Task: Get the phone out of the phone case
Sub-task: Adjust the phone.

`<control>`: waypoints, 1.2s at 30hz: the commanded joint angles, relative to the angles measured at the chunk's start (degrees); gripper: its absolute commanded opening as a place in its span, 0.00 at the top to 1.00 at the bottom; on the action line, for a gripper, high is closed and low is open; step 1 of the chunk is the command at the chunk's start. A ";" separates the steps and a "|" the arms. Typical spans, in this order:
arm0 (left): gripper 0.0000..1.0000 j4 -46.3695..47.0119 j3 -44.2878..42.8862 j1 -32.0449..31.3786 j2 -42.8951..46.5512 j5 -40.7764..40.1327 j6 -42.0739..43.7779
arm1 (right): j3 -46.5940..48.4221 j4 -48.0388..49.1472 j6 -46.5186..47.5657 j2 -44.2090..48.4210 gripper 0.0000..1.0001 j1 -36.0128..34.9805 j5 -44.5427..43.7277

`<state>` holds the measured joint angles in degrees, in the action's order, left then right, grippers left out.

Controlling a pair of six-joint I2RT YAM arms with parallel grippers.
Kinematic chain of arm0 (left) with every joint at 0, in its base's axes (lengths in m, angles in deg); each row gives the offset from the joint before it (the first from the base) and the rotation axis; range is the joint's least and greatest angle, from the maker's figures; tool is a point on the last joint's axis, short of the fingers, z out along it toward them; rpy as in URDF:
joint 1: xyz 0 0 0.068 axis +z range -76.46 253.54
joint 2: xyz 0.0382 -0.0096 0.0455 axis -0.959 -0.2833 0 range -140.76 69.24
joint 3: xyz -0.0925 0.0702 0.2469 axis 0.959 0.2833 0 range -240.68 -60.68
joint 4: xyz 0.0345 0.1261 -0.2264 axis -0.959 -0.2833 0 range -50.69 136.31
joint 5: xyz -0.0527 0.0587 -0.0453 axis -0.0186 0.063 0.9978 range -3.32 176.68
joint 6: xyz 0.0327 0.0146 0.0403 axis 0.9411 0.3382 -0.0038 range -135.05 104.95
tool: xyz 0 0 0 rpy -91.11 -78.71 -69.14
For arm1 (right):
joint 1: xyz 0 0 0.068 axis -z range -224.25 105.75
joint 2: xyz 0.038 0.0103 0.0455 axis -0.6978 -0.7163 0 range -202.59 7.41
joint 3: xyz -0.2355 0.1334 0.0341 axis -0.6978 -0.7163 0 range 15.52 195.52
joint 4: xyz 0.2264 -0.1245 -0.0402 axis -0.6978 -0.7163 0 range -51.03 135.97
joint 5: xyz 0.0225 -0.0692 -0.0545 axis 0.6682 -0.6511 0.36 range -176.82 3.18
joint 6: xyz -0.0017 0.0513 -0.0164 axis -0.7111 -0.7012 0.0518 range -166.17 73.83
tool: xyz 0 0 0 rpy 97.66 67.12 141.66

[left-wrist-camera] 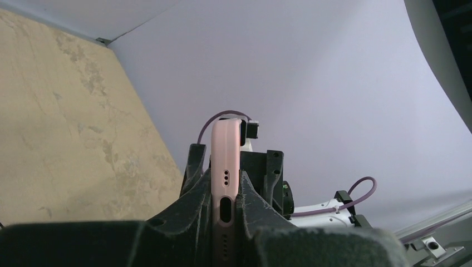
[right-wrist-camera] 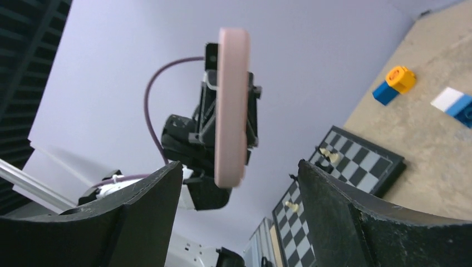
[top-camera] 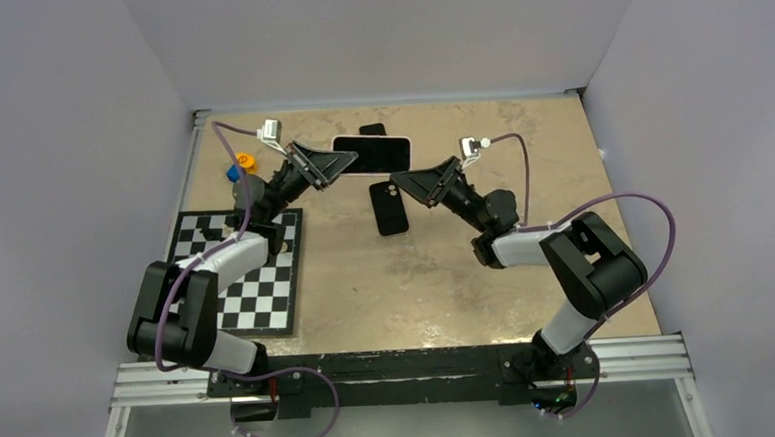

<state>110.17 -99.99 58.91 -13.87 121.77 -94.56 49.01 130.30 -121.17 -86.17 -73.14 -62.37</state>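
A pink phone case hangs in the air over the far middle of the table, and my left gripper is shut on its left end. In the left wrist view both fingers press the case's edge by the port hole, gripper. From above its broad face looks dark. A black phone lies flat on the table just below, camera lens at its far end. My right gripper hovers beside it, open and empty. Seen from the right wrist, the case stands beyond the spread fingers, gripper.
A chessboard lies at the left under the left arm, with small pale pieces on it. Orange and blue blocks sit near the far left corner. A small black object rests behind the case. Walls close in three sides.
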 commanded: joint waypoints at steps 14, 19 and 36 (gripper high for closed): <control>1.00 12.89 -0.48 3.42 -0.46 -1.54 -6.29 | 13.69 7.88 2.13 -6.44 0.37 -0.03 -4.43; 1.00 16.10 0.02 3.66 -1.77 -2.50 -8.83 | 16.54 9.60 0.77 -9.67 0.46 0.08 -4.45; 1.00 14.75 -1.02 3.35 -2.50 -0.76 -8.41 | 23.39 5.72 1.13 -13.60 0.73 -0.15 0.27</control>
<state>115.68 -98.96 62.34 -16.60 119.85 -101.53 68.71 133.87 -121.13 -99.30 -73.44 -65.50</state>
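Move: My left hand already grips the left end of the pink-cased phone, whose middle is about 5 cm to its right, 1 cm ahead and 1 cm above. From my open right hand, that middle lies some 4 cm ahead, 4 cm left and 4 cm up. On the table, roughly 27 cm below the right hand, the black case lies 9 cm ahead and 1 cm left, and the bare black phone 28 cm ahead and 4 cm left. I bring my right hand forward about 6 cm and up some 5 cm, easing a little left, so its fingers come over the free right end of the pink-cased phone, one each side. They close from wide to about a third open as the hand tips slightly upward. My left hand keeps its grip and shifts the phone some 3 cm left and forward; a firm pinch by the right can't be made out. ##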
